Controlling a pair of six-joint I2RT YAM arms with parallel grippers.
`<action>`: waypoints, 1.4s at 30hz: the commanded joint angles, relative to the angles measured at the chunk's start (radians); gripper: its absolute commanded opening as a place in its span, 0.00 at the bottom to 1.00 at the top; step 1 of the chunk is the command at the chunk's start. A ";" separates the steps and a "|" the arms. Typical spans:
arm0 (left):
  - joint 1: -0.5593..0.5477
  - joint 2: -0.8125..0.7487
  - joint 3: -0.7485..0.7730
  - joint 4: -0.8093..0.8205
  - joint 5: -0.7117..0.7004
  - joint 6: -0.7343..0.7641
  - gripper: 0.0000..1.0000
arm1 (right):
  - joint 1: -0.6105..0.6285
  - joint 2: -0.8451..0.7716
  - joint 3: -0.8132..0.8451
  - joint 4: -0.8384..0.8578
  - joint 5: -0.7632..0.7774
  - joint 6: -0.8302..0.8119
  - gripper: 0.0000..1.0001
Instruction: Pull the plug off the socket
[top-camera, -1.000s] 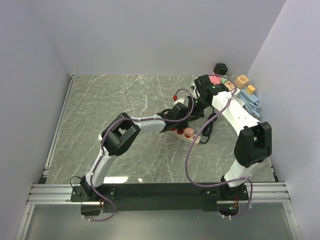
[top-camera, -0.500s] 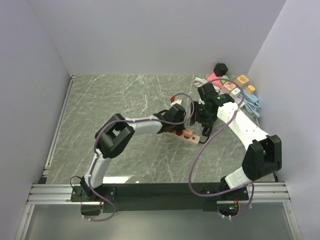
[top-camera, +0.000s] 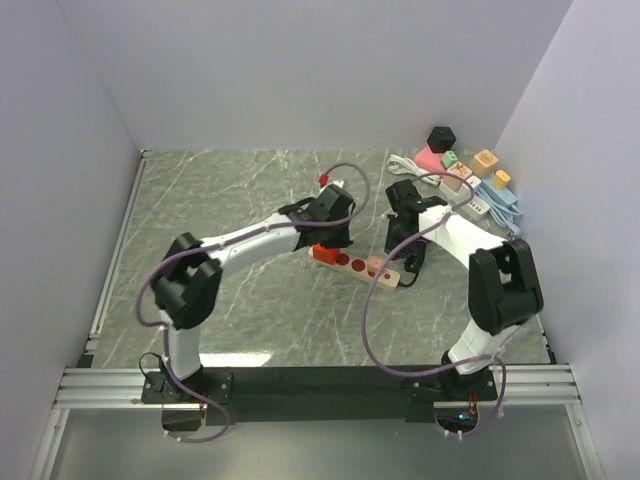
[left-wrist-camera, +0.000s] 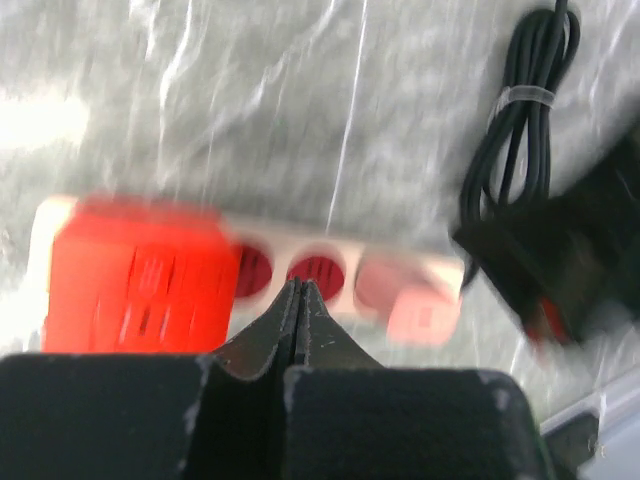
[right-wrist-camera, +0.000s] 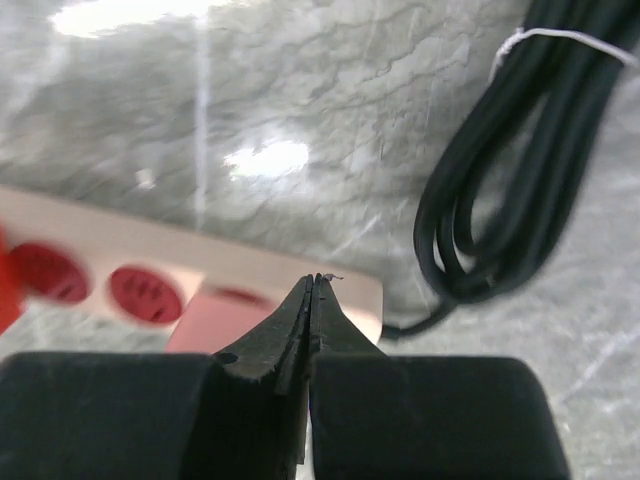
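A cream power strip (top-camera: 352, 263) with red sockets lies mid-table. A large red plug (left-wrist-camera: 140, 275) sits in its left end and a pink plug (left-wrist-camera: 420, 315) in its right end; the pink plug also shows in the right wrist view (right-wrist-camera: 215, 322). My left gripper (top-camera: 330, 236) is shut and empty, its tips (left-wrist-camera: 298, 287) over the strip beside the red plug. My right gripper (top-camera: 400, 240) is shut and empty, its tips (right-wrist-camera: 312, 281) over the strip's right end by the pink plug. The strip's black cable (right-wrist-camera: 530, 170) lies coiled to the right.
At the back right stand a black cube (top-camera: 441, 137), a pink block (top-camera: 430, 158), orange blocks (top-camera: 486, 160) and a bundle of light blue cables (top-camera: 502, 207). White walls close the table on three sides.
The left arm has swung left, so its gripper now hangs over the strip's left end. The right arm has folded in, and its gripper has come down towards the strip's right end.
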 joint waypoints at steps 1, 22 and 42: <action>-0.045 -0.155 -0.191 -0.028 0.030 -0.056 0.01 | -0.013 0.044 -0.025 0.066 -0.005 0.017 0.00; -0.005 0.005 -0.339 0.184 0.027 -0.022 0.00 | 0.147 -0.046 -0.292 0.211 -0.462 0.160 0.00; 0.137 -0.373 -0.470 0.233 0.119 0.052 0.01 | 0.287 -0.216 -0.033 -0.093 -0.027 0.253 0.61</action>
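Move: The socket's middle lies about 10 cm to the right hand's left, 1 cm ahead and 5 cm below. The pink plug, near its right end, is some 4 cm left and 2 cm back; the coiled black cable is 6 cm right and 3 cm ahead. From the left hand, the socket's middle is about 4 cm right, level fore and aft, and 9 cm below, with the red plug roughly 3 cm left and 2 cm ahead. The socket gets swung clockwise between both shut grippers: the right sinks 5 cm beside the pink-plug end and sweeps it back and left about 12 cm each way, then opens while lifting and drawing forward. The left backs off 11 cm and sinks to the near side, pushes the red-plug end forward, drifting left, then rises clear. ##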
